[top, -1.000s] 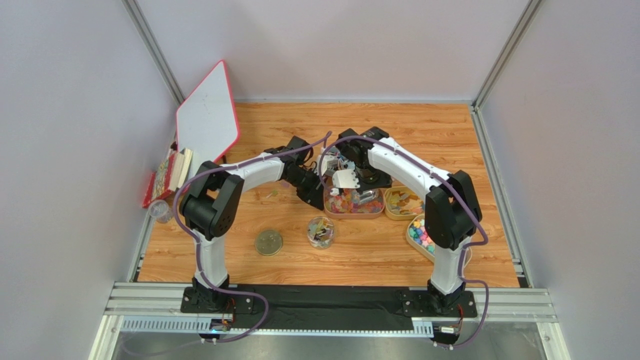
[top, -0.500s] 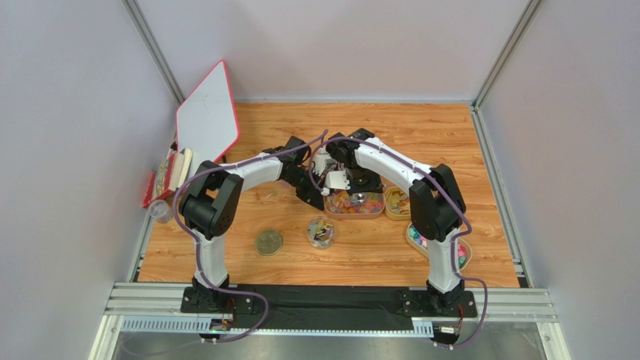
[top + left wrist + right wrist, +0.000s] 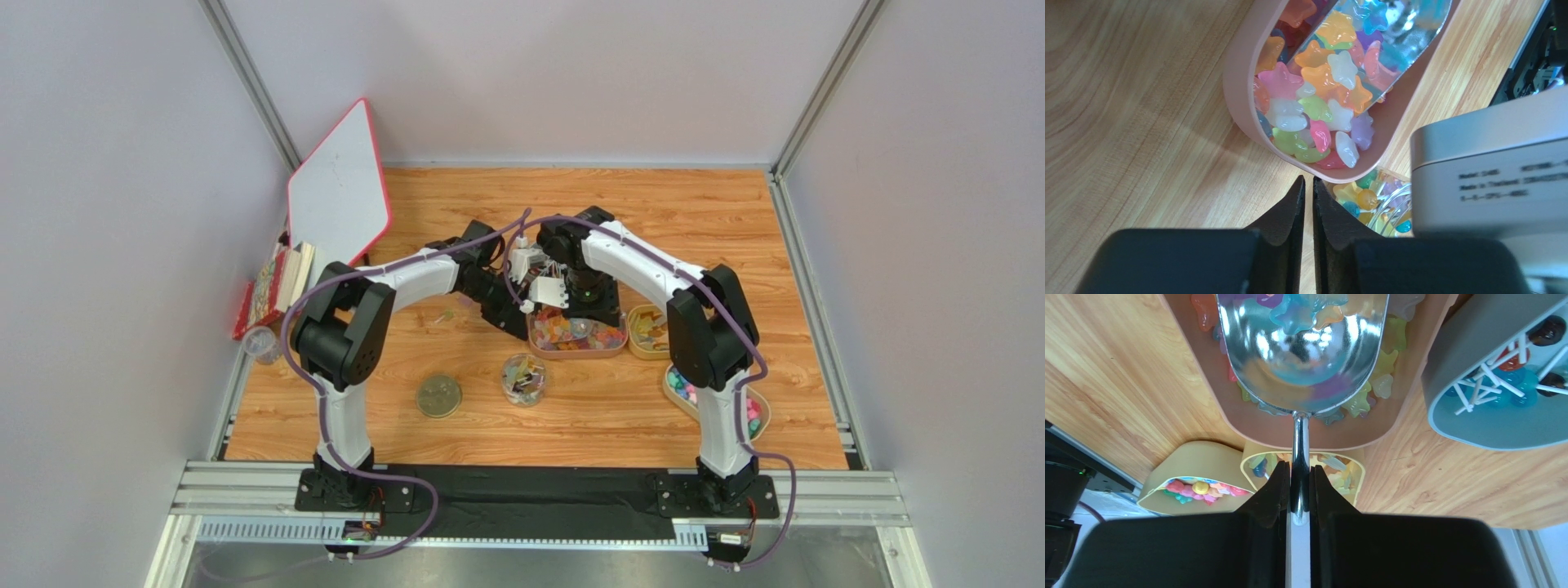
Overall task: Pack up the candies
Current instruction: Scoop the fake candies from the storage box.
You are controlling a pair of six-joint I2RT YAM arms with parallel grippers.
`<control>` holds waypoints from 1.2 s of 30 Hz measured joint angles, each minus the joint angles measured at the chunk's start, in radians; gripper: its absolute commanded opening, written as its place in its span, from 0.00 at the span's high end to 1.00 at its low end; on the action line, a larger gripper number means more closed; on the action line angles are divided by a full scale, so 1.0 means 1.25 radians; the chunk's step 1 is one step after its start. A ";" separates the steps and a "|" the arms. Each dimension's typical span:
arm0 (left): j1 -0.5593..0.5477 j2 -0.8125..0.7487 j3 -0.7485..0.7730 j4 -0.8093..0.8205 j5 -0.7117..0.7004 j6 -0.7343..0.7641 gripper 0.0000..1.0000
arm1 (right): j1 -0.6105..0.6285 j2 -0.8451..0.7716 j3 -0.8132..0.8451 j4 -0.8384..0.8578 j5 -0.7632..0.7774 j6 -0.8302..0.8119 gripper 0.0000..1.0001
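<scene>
Star-shaped candies point(image 3: 1315, 104) in pink, orange, white and green fill a pink oval tray point(image 3: 1241, 86) point(image 3: 577, 333). A shiny metal scoop point(image 3: 1303, 361) lies bowl-up in that tray with a few candies point(image 3: 1293, 309) at its far end. My right gripper point(image 3: 1300, 471) point(image 3: 577, 294) is shut on the scoop's thin handle point(image 3: 1300, 447), above the tray. My left gripper point(image 3: 1308, 181) point(image 3: 525, 321) sits at the tray's left rim. Its jaws are only a narrow slit apart, with bare wood showing between them.
A clear jar point(image 3: 524, 380) point(image 3: 1370, 202) part-filled with candies stands in front of the pink tray, its lid point(image 3: 439, 396) to the left. A tan tray point(image 3: 648, 331), another tray point(image 3: 718, 404) under the right arm and a grey tray of lollipops point(image 3: 1487, 416) are nearby. A red-edged white board point(image 3: 340, 184) leans at the back left.
My right arm has swung left and the scoop has come down into the pink tray. The left gripper's jaws have parted slightly.
</scene>
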 measured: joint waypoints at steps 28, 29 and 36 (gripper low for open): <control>0.007 -0.065 0.066 -0.159 -0.014 0.136 0.47 | -0.087 -0.096 -0.207 0.047 -0.203 -0.004 1.00; 0.009 -0.069 0.072 -0.166 -0.016 0.144 0.46 | -0.088 -0.103 -0.213 0.048 -0.204 -0.004 1.00; 0.021 -0.091 0.119 -0.211 -0.037 0.170 0.01 | -0.114 -0.166 -0.261 0.086 -0.229 -0.009 1.00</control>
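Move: The right hand grips the scoop, its blade down among the star candies in the pink box, whose middle lies about 7 cm to its left, level fore-and-aft and 6 cm below. The clear storage box stands some 16 cm left and 10 cm back of that hand. The yellow box is about 8 cm to its right. For the left hand, barely open at the pink box's left end, the storage box is about 8 cm straight back and the pink box's middle 9 cm to the right. Still pinching the handle, the right hand keeps the scoop in the candies of the pink box and drags back about 6 cm, easing some 3 cm right; it sinks 3 cm, then rises slightly, rolling nearly 20 degrees so the blade side lifts. The left hand eases back a touch, comes away from the box's end and rises about 6 cm, fingers opening past half. ##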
